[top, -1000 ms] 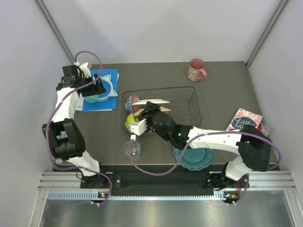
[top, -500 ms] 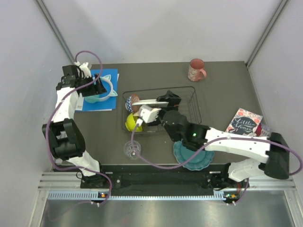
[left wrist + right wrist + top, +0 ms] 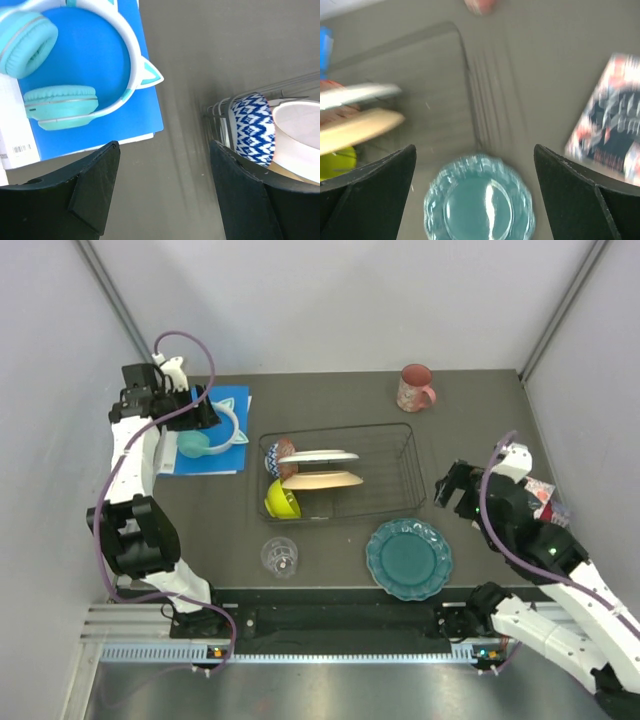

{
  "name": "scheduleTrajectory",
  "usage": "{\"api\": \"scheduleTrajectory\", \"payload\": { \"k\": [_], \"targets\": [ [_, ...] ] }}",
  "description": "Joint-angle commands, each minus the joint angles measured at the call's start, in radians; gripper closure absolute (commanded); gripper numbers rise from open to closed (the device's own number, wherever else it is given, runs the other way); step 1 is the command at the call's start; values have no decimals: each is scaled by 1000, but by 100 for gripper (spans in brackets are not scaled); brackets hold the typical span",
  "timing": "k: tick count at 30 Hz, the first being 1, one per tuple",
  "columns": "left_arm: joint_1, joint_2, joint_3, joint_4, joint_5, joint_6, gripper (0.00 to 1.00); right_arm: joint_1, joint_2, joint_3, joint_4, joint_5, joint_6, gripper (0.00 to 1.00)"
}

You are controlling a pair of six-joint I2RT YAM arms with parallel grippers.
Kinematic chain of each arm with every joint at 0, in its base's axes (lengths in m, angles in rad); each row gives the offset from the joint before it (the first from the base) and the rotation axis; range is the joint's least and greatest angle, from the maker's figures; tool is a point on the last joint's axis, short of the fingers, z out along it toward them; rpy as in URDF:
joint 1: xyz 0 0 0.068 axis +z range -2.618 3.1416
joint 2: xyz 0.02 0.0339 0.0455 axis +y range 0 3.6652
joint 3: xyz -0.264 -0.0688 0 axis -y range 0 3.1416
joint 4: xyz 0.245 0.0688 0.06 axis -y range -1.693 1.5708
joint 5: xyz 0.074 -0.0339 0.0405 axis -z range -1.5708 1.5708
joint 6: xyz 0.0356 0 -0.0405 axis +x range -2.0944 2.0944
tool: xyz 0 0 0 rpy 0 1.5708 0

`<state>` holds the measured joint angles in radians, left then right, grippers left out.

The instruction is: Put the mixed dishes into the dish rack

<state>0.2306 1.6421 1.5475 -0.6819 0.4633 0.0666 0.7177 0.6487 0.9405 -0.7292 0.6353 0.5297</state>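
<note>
The black wire dish rack (image 3: pixel 400 472) holds the white plate (image 3: pixel 318 456), the cream plate (image 3: pixel 322 480), the lime-green bowl (image 3: pixel 281 500) and the patterned bowl (image 3: pixel 279 453). The teal scalloped plate (image 3: pixel 408 558) lies flat on the table in front of the rack. The clear glass (image 3: pixel 280 556) stands near the front edge, and the pink mug (image 3: pixel 414 388) at the back. My right gripper (image 3: pixel 452 487) is open and empty, raised right of the rack; the teal plate (image 3: pixel 479 202) shows between its fingers. My left gripper (image 3: pixel 205 415) is open and empty over the headphones.
Teal cat-ear headphones (image 3: pixel 60 100) lie on a blue book (image 3: pixel 100 60) left of the rack. A printed card (image 3: pixel 612 125) lies at the right edge, partly under my right arm in the top view. The rack's left end and the bowl's blue pattern (image 3: pixel 254 127) show in the left wrist view.
My right arm has pulled back out of the rack to the right, its gripper empty, and both plates now lie uncovered in the rack. My left gripper has shifted slightly back and left.
</note>
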Motion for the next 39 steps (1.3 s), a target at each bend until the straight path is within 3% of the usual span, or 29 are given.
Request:
{"api": "scheduleTrajectory", "payload": {
  "k": [1, 3, 7, 18, 28, 39],
  "targets": [
    [4, -50, 107, -45, 64, 45, 23, -138, 9, -109, -277, -221, 351, 0],
    [4, -54, 128, -60, 64, 61, 23, -193, 26, -153, -273, -319, 354, 0],
    [6, -68, 142, -87, 49, 91, 23, -228, 120, -268, -302, -358, 394, 0],
    [6, -90, 125, -74, 51, 101, 23, -267, 187, -334, -256, -445, 417, 0],
    [6, -91, 168, -96, 37, 113, 23, -268, 261, -324, -274, -474, 411, 0],
    [6, -97, 243, -123, 69, 102, 22, -268, 446, -270, -262, -493, 392, 0]
  ]
}}
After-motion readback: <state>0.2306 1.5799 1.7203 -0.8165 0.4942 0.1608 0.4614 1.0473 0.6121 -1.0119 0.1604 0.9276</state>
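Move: The teal plate lies about 25 cm below the right hand, some 7 cm back and 8 cm to its left. The dish rack's middle is about 20 cm farther out than the plate and 16 cm left of it; the clear glass stands roughly 30 cm to the plate's left, level with it. The printed cards lie about 19 cm right of this hand and 6 cm ahead. From the left hand the plate is some 48 cm right, 29 cm back and 21 cm down. The teal plate's right rim is what the empty right hand drops to: down about 23 cm and back some 10 cm, fast at first and then easing, while the fingers tip some 60 degrees to point steeply down. They stay wide open, one over the plate, the other outside its rim; contact can't be seen. The empty left hand rises beside the headphones, tilting up slightly. ##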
